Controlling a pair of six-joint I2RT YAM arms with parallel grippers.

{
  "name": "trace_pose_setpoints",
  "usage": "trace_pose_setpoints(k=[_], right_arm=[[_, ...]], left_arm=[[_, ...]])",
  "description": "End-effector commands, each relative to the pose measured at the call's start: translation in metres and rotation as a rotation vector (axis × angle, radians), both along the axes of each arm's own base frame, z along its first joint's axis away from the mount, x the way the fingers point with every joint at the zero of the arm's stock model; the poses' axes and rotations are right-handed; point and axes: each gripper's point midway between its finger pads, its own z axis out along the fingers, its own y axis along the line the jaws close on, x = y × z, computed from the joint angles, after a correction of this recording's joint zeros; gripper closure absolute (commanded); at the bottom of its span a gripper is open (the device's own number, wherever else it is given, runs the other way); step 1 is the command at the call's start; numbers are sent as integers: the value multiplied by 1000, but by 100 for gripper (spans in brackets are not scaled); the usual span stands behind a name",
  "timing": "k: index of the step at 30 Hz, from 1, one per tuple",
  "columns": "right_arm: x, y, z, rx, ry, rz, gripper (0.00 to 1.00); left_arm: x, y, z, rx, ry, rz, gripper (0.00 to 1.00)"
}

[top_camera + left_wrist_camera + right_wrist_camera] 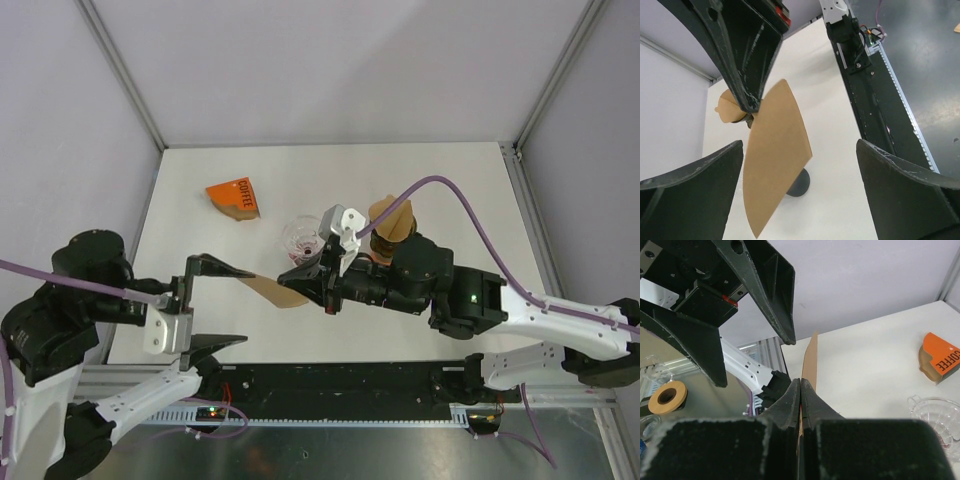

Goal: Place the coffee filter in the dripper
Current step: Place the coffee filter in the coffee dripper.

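Observation:
My right gripper (300, 287) is shut on a flat brown paper coffee filter (268, 291) and holds it above the table, out toward the left arm. In the right wrist view the filter (809, 357) stands edge-on between the closed fingertips (800, 383). My left gripper (214, 305) is open, and the filter's free end (776, 155) hangs between its two fingers, nearer the left one, touching neither. The clear glass dripper (303, 240) stands on the table behind the right gripper and is empty; it also shows in the right wrist view (936, 416).
An orange coffee packet (235, 198) lies at the back left of the table. A stack of brown filters (393, 222) stands right of the dripper. A dark round object (799, 183) shows on the table behind the filter in the left wrist view. The black rail (340, 385) runs along the near edge.

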Motion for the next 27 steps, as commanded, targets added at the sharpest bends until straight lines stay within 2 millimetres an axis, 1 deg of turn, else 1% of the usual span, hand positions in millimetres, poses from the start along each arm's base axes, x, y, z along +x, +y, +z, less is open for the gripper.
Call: trace_pose_setpoints(k=[1,2,3,8,11,17,22,27], right_arm=[[6,6,19,67,-21,-37,100],[6,7,19,72,-21,-40,100],[7,9,20,79,-21,-41,100],[10,12,25,97,-22,-58,100],[9,14,26,100,-20,-50,100],[7,15,25,96,-20,-37,100],[9,13,24,95,-21,-46,100],[5,16,25,99,-25,-14,100]], left_arm=[[6,-9,21,-65,-14,-3,1],[6,-10,23,-70,-12,-1,2],[7,-10,22,-71,-4,0,5],[9,-14,13,-59,31,-3,20],[14,-15,6,-42,36,11,29],[26,-16,5,-23,14,51,31],[29,-17,-2,-7,24,56,38],[35,-18,-5,6,15,75,39]])
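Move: The coffee filter, pinched in the right fingers, has its middle about 3 cm ahead and 4 cm right of the left hand, at its height; from the right hand it is about 2 cm left, 1 cm back and 2 cm down. The clear dripper stands some 20 cm ahead of the right hand, 2 cm right and 29 cm below; the green dripper is 20 cm ahead, 19 cm right and 28 cm below. Left hand half closes around the filter, its forward finger pushing it forward about 3 cm; right advances it left. ##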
